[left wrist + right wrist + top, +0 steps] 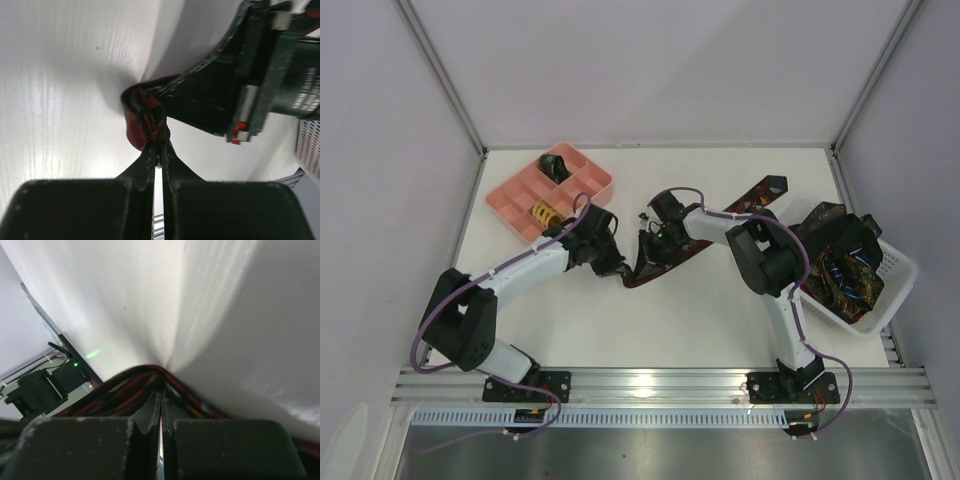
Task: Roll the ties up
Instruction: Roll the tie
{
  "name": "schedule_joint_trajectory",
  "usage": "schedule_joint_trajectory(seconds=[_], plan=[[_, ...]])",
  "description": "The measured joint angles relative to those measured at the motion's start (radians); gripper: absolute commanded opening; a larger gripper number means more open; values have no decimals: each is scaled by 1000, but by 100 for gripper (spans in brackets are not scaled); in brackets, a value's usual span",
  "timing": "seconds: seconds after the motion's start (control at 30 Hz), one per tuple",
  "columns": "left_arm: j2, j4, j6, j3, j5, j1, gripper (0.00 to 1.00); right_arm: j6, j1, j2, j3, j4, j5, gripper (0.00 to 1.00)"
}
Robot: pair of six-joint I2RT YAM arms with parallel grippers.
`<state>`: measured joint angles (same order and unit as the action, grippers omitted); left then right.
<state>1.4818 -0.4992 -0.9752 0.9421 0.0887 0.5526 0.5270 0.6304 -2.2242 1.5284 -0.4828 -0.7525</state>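
A dark tie (745,203) with red stripes lies slantwise across the middle of the white table, its pointed wide end at the far right. My left gripper (619,266) is shut on the tie's near-left end, which shows as a bunched red and black fold (142,112) at my fingertips (158,150). My right gripper (646,243) stands just beside it, shut on a raised fold of the same tie (125,385), pinched at its tip (160,396). The right gripper's body (265,75) fills the upper right of the left wrist view.
A pink compartment tray (510,195) stands at the far left, with a dark rolled tie (555,165) and a yellow rolled one (542,213) in its compartments. A white mesh basket (895,270) at the right holds several loose ties (845,265).
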Motion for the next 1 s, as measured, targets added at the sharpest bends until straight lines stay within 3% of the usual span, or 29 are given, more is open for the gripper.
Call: schedule_joint_trajectory(seconds=[0.47,1.0], plan=[[113,16,18,102,-12,51,0,23,-2,0,-16,2,14,0],[24,-21,7,39,-34,47,0,-43,-93,90,-55,-81,79,0]])
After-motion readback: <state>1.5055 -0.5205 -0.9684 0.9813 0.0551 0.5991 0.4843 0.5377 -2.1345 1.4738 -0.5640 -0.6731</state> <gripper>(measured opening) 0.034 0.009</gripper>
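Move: The tie's rolled end hangs in the left fingers, its middle about 3 cm below that hand, 1 cm right of it and 1 cm back. From the right hand, that rolled end lies some 2 cm left and 2 cm back, at about its height. The tie's far end lies roughly 20 cm ahead and 31 cm right of the right hand; the pink tray is about 18 cm ahead and 21 cm left of it. Still pinching the rolled end, left swings 3 cm right, partly back; right then draws about 5 cm rightward away. ##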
